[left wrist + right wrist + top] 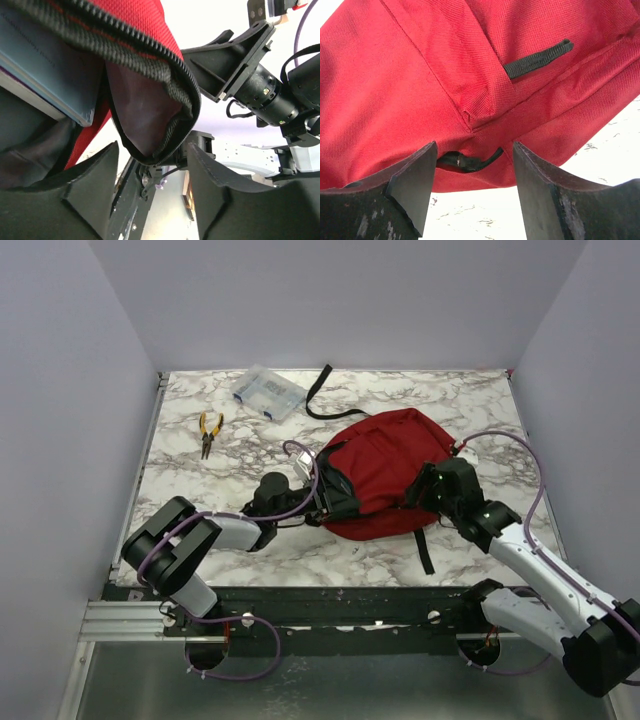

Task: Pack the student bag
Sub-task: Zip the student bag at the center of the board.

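Observation:
The student bag (385, 475), dark red with black straps, lies in the middle of the marble table. My left gripper (325, 498) is at its open left end. In the left wrist view the black zip rim (165, 75) of the bag's mouth hangs between the tips of my left gripper (154, 147), whose jaws stand apart. A blue-grey book (45, 65) shows inside the mouth. My right gripper (425, 490) is against the bag's right side. Close up, my right gripper (474, 146) is open, with red fabric (420, 75) and a short black strap end (470, 161) between its fingers.
A clear plastic box (267, 392) sits at the back of the table, with yellow-handled pliers (208, 432) in front of it to the left. One black strap (325, 400) trails behind the bag and another (424, 550) toward the front edge. Walls enclose the table.

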Robot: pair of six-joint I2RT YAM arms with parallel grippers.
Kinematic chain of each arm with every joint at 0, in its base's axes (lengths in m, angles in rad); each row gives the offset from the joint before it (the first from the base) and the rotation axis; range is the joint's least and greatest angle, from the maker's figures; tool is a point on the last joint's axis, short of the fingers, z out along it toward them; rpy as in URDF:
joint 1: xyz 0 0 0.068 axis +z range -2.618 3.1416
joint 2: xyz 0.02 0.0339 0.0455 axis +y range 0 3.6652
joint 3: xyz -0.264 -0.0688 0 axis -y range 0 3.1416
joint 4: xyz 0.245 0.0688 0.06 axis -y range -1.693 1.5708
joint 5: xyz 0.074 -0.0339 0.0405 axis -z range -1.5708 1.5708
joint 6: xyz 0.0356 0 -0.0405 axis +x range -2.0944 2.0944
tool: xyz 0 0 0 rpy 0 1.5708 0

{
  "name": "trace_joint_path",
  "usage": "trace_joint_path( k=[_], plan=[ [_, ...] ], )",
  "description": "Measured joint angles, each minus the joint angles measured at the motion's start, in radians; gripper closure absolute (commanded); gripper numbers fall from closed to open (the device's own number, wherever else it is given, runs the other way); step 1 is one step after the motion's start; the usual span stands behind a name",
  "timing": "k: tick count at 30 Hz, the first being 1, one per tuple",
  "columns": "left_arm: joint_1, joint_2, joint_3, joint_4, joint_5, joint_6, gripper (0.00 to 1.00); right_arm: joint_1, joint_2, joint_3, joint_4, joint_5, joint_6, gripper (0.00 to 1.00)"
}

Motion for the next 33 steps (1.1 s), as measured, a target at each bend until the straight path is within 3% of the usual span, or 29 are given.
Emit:
trace_joint_path(
  k=[8, 12, 22, 28, 31, 33],
  plan=[
    [0.0, 0.028, 0.057, -0.014, 0.005, -0.002, 0.87, 0.001, -0.025, -0.058, 0.011, -0.041, -0.004, 0.54],
    [-0.001, 0.019, 0.063, -0.026, 0.009, -0.01, 0.97, 0.001, -0.023, -0.069, 0.018, -0.055, -0.007, 0.58],
    [-0.046, -0.14, 0.031, -0.068, 0.004, -0.05, 0.99, 0.002, -0.007, -0.075, 0.085, -0.155, -0.023, 0.62],
    [-0.054, -0.148, 0.03, -0.069, 0.005, -0.065, 0.98, 0.002, -0.002, -0.092, 0.094, -0.241, -0.021, 0.57],
    [-0.054, -0.146, 0.029, -0.068, 0.005, -0.072, 0.93, 0.001, -0.013, -0.098, 0.092, -0.29, -0.021, 0.58],
    [-0.054, -0.143, 0.028, -0.068, 0.006, -0.076, 0.8, 0.001, -0.023, -0.101, 0.093, -0.316, -0.018, 0.61]
  ],
)
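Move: The left hand has the loose corner of the student bag's zipper edge just off its fingertips, about 3 cm to its right, 1 cm ahead and 1 cm lower. The zipper pull is some 14 cm to that hand's right and 1 cm back, about 6 cm lower; the long strap lies 23 cm ahead, 4 cm left, 14 cm down. From the right hand, the zipper pull is about 2 cm back, 2 cm left and 4 cm below; the lower strap lies 13 cm back, 2 cm right, 11 cm down. Up and back goes the left hand, after a short reach of about 1 cm forward and to the right while its fingers shut on the zipper edge's corner; it rises some 5 cm and then holds still. The right hand sinks and draws back, then swings left about 5 cm, turning counter-clockwise, with half-narrowed fingers coming to straddle the zipper pull, not closed on it. ##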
